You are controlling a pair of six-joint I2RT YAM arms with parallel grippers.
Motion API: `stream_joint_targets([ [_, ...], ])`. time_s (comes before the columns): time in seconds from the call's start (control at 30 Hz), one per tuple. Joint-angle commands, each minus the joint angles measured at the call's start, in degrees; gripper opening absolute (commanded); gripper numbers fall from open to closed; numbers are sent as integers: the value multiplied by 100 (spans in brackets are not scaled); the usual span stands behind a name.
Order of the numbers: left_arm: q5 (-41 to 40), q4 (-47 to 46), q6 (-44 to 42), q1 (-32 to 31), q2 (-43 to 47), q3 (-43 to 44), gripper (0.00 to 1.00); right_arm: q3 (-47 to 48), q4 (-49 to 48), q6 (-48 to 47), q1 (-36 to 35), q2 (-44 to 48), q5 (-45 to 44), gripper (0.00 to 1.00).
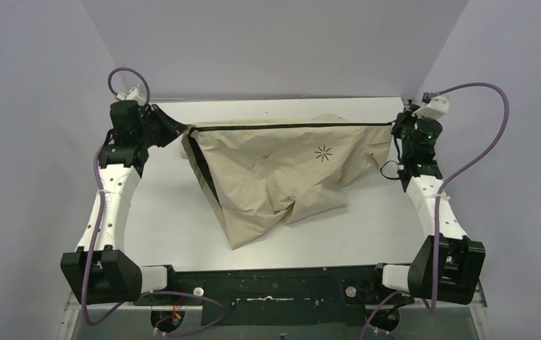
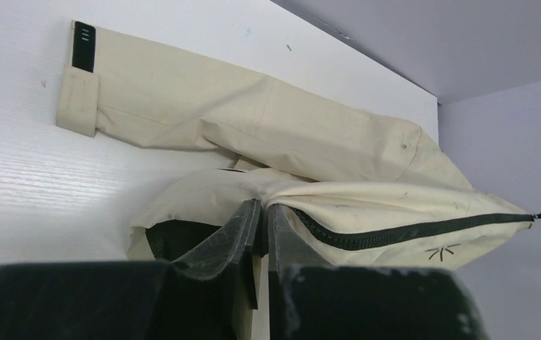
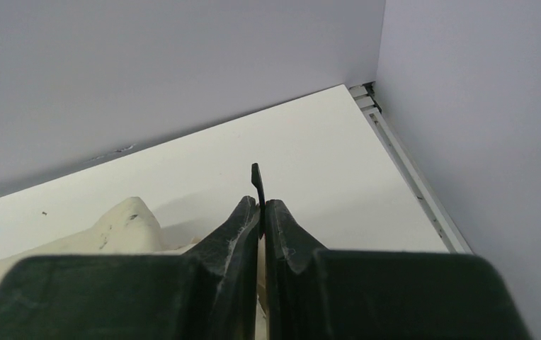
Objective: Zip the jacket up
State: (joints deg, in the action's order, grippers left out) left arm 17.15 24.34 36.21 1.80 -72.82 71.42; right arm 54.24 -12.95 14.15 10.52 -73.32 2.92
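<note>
The beige jacket point(image 1: 282, 170) hangs stretched between my two grippers above the white table point(image 1: 168, 227). Its dark zipper point(image 1: 289, 126) runs taut along the top edge, closed along the length I see, with the small black star logo point(image 1: 322, 151) just below it. My left gripper point(image 1: 181, 130) is shut on the jacket's fabric at the zipper's left end point(image 2: 264, 207). My right gripper point(image 1: 397, 128) is shut on a thin black zipper pull point(image 3: 255, 180) at the right end. One sleeve point(image 2: 253, 113) lies flat on the table, its cuff point(image 2: 78, 99) showing a black tab.
Grey walls enclose the table on the back, left and right. A metal rail point(image 3: 409, 170) runs along the table's right edge close to my right gripper. The jacket's lower part sags in folds onto the table's middle point(image 1: 268, 212).
</note>
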Motion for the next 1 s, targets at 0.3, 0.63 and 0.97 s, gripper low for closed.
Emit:
stream_joint_targets([
  [0.3, 113, -730, -194, 314, -229, -908, 19, -1259, -1217, 122, -956, 507, -863, 18],
  [0.63, -458, -375, -468, 284, 293, -1082, 71, -2039, -678, 348, -1092, 1391, -872, 74],
  [0.97, -1446, 281, -1000, -1211, 535, -748, 81, -2130, 375, 468, -2358, 2050, -1351, 100],
])
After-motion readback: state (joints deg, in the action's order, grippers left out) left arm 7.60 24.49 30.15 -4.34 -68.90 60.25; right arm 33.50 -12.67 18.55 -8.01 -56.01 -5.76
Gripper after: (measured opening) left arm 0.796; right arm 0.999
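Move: Hanging stretched between the hands, the jacket is already zipped. Left grips the zip's hem end; the table spot for it is roughly 18 cm below, 2 cm back and 2 cm left, with the dark lining 6 cm back, 3 cm right and 7 cm down. Right grips the pull cord; its table spot lies some 17 cm below, 3 cm back and 5 cm left. The star print is 18 cm left, 5 cm back, 6 cm below the right hand. Lowering the stretched zip, the left hand sinks about 10 cm, tipping its fingers some 10 degrees down, while the right slides left towards it and drops about 8 cm, drawing back. Both open wide on the way down, letting go of hem end and pull cord, then lift slightly; the right carries on back and left over the jacket. ##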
